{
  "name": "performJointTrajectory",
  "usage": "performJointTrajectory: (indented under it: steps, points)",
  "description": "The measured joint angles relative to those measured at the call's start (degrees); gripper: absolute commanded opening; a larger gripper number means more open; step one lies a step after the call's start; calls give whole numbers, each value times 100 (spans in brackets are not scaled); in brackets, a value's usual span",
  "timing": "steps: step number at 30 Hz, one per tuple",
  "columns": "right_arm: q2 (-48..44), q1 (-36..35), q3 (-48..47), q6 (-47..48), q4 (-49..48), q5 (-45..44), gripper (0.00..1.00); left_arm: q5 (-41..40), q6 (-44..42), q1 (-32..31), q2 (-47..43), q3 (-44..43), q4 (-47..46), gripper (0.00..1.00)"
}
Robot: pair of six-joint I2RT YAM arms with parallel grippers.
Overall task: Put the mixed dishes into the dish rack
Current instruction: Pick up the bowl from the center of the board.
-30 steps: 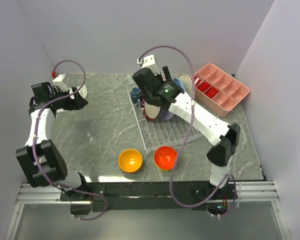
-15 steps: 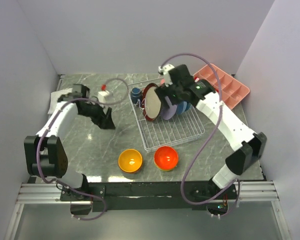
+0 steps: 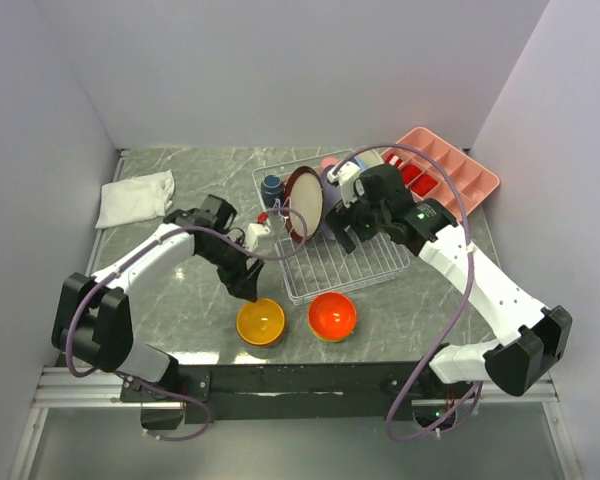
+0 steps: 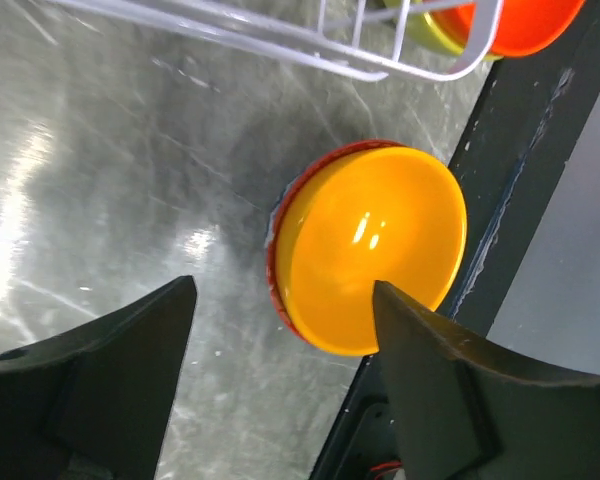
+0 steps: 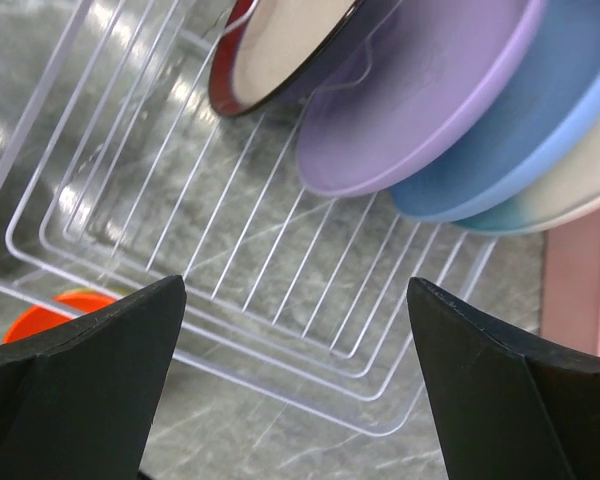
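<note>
The white wire dish rack holds a dark-red-rimmed plate and more plates behind my right arm, plus a navy cup. In the right wrist view the red-rimmed plate, a lavender plate, a blue plate and a cream plate lean in a row over the rack's bars. My right gripper hangs open and empty above the rack. An orange-yellow bowl and a red-orange bowl sit in front of the rack. My left gripper is open, just over the yellow bowl's far-left side.
A white folded cloth lies at the back left. A pink compartment tray stands at the back right, beside the rack. The table's dark front edge runs close in front of the two bowls. The rack's corner is near the left gripper.
My left arm swung from the cloth at the far left down to the yellow bowl. My right arm drew back to the right, off the plates, its jaws staying wide.
</note>
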State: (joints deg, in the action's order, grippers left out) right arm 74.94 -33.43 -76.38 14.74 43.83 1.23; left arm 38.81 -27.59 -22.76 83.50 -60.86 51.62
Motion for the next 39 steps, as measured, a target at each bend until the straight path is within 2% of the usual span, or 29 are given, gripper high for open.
performJointTrajectory:
  steps: [7, 16, 19, 22, 23, 26, 29, 39]
  points:
    - [-238, 146, 0, -11, -341, -144, 100, -444, 310, -149, 103, 269, -275, 66]
    - [-310, 422, 0, -173, -483, -229, 100, -557, 361, -341, 101, 603, -407, 60]
    - [-310, 487, 0, -190, -518, -249, 100, -612, 450, -391, 101, 603, -481, 51]
    - [-319, 551, 0, -216, -533, -293, 100, -754, 522, -398, 116, 603, -557, 36]
    - [-326, 562, 0, -227, -533, -308, 100, -793, 564, -402, 146, 599, -577, 26]
    - [-402, 586, 0, -249, -533, -339, 100, -887, 643, -444, 304, 573, -597, 13]
    - [-560, 656, 39, -273, -575, -348, 100, -925, 643, -470, 372, 522, -584, 6]
    - [-791, 997, 184, -407, -614, -348, 100, -1038, 341, -470, 74, 68, 74, 1]
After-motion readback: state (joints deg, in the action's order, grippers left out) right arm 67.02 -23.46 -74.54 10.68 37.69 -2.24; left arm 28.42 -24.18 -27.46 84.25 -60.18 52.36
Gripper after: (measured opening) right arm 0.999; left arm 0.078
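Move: The yellow bowl, on top of a small nested stack, has its middle about 6 cm back from the left hand, 3 cm to its right and some 7 cm below; its far rim is the nearest part. At about the same depth, the orange bowl lies some 18 cm to the left hand's right, while the rack's near-left corner is about 11 cm right and 2 cm back. From the right hand, the yellow bowl is roughly 15 cm back, 21 cm left and 19 cm down. The left hand sinks about 5 cm with a slight draw back onto the far, left-hand rim of the yellow bowl, its fingers swinging some 10 degrees towards lying flatter, then shuts them to pinch the rim and rises about 3 cm with it. Meanwhile the empty right hand, still wide open, pulls away from the lilac plate in the rack, going some 6 cm right and 5 cm up with a little forward, turning about 15 degrees clockwise. ##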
